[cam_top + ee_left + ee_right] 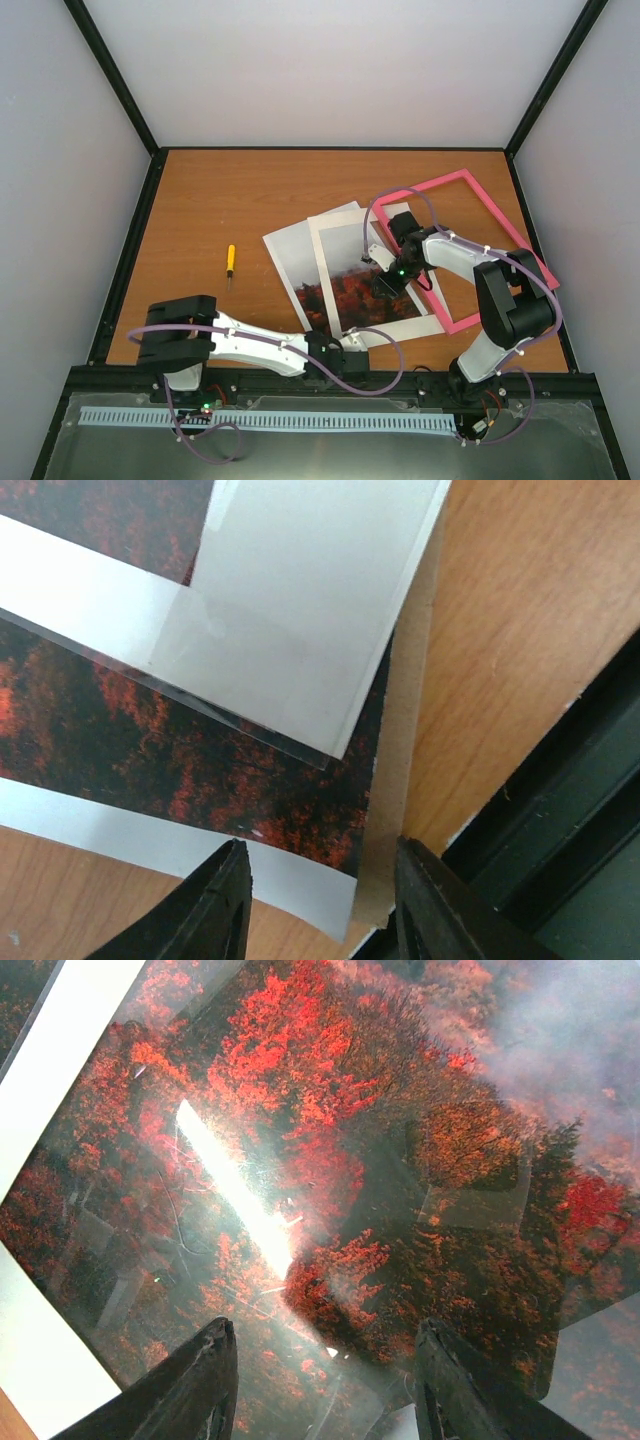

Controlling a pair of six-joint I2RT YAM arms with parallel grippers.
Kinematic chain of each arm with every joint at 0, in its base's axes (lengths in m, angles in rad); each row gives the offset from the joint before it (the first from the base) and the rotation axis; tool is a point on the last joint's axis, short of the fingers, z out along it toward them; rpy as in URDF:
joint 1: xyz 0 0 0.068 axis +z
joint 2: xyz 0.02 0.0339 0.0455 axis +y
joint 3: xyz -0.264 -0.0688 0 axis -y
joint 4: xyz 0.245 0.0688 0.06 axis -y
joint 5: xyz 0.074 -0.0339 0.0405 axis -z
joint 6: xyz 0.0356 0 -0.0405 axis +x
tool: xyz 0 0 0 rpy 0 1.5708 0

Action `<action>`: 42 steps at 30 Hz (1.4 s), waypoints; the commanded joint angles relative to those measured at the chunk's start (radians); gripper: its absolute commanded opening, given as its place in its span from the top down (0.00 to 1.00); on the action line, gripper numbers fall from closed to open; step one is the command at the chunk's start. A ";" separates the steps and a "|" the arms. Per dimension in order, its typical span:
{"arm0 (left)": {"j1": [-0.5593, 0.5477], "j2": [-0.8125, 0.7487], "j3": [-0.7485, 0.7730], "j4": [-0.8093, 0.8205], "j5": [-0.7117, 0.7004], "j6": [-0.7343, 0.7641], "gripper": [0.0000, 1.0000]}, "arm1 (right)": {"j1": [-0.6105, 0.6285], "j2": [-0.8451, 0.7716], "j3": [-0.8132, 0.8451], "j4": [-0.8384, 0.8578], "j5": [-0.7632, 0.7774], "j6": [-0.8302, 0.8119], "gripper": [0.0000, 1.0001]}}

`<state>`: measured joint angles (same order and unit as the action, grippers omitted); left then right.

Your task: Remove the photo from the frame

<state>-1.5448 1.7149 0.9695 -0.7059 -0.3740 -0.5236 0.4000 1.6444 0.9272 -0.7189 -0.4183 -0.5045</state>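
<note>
The photo point(295, 262), misty grey above and red trees below, lies flat on the table, partly under a white mat point(335, 225) and a glass pane. The pink frame point(470, 185) lies to the right, with wood showing through it. My left gripper point(345, 343) is low at the stack's near corner. In the left wrist view it point(318, 880) stands open, with the photo's point(200, 770) white-edged corner and the brown backing board point(395, 780) between the jaws. My right gripper point(388, 283) is open just over the glass-covered photo point(330, 1110), with nothing between its fingers point(215, 1360).
A yellow screwdriver point(229, 262) lies left of the sheets. The black rail of the table's near edge point(560, 810) runs right beside the left gripper. The right arm reaches across the frame's near side. Black posts and grey walls enclose the table.
</note>
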 commanded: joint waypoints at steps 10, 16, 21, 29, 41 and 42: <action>-0.006 -0.039 0.023 -0.065 -0.048 -0.023 0.66 | 0.007 -0.003 -0.007 -0.007 -0.001 -0.008 0.51; -0.006 -0.040 0.024 -0.068 -0.049 -0.025 0.63 | 0.007 -0.003 -0.008 -0.007 0.000 -0.005 0.51; -0.006 -0.012 0.034 -0.087 -0.070 -0.041 0.66 | 0.007 -0.003 -0.007 -0.008 0.000 -0.005 0.51; -0.007 0.037 0.062 -0.117 -0.101 -0.041 0.81 | 0.006 -0.001 -0.008 -0.008 -0.002 -0.004 0.51; -0.009 0.020 0.040 -0.182 -0.165 -0.026 0.99 | 0.007 -0.008 -0.010 -0.009 0.002 -0.004 0.51; -0.009 0.015 0.040 -0.183 -0.168 -0.028 0.99 | 0.006 -0.008 -0.011 -0.009 0.001 -0.005 0.51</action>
<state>-1.5448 1.7412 1.0016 -0.8604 -0.5053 -0.5617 0.4000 1.6444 0.9272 -0.7223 -0.4179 -0.5045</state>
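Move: The photo's near left corner, white-bordered and slightly curled, lies about 1 cm back from the left hand, level sideways and 1 cm below. The white mat on top of it has its near left corner about 1 cm ahead and 2 cm to the right, 1 cm below; the brown board's near left corner is 2 cm back, level sideways, 1 cm below. From the right hand, the photo's corner lies some 16 cm back, 12 cm left and 2 cm below. The photo's near left corner is taken between the left fingertips, which go from nearly half open to fully shut. The left hand edges about 3.5 cm to the left and forward, rising slightly, sliding the photo across the brown board, while its wrist tilts some 10 degrees. The right hand stays put over the mat's window, fingers part open. ##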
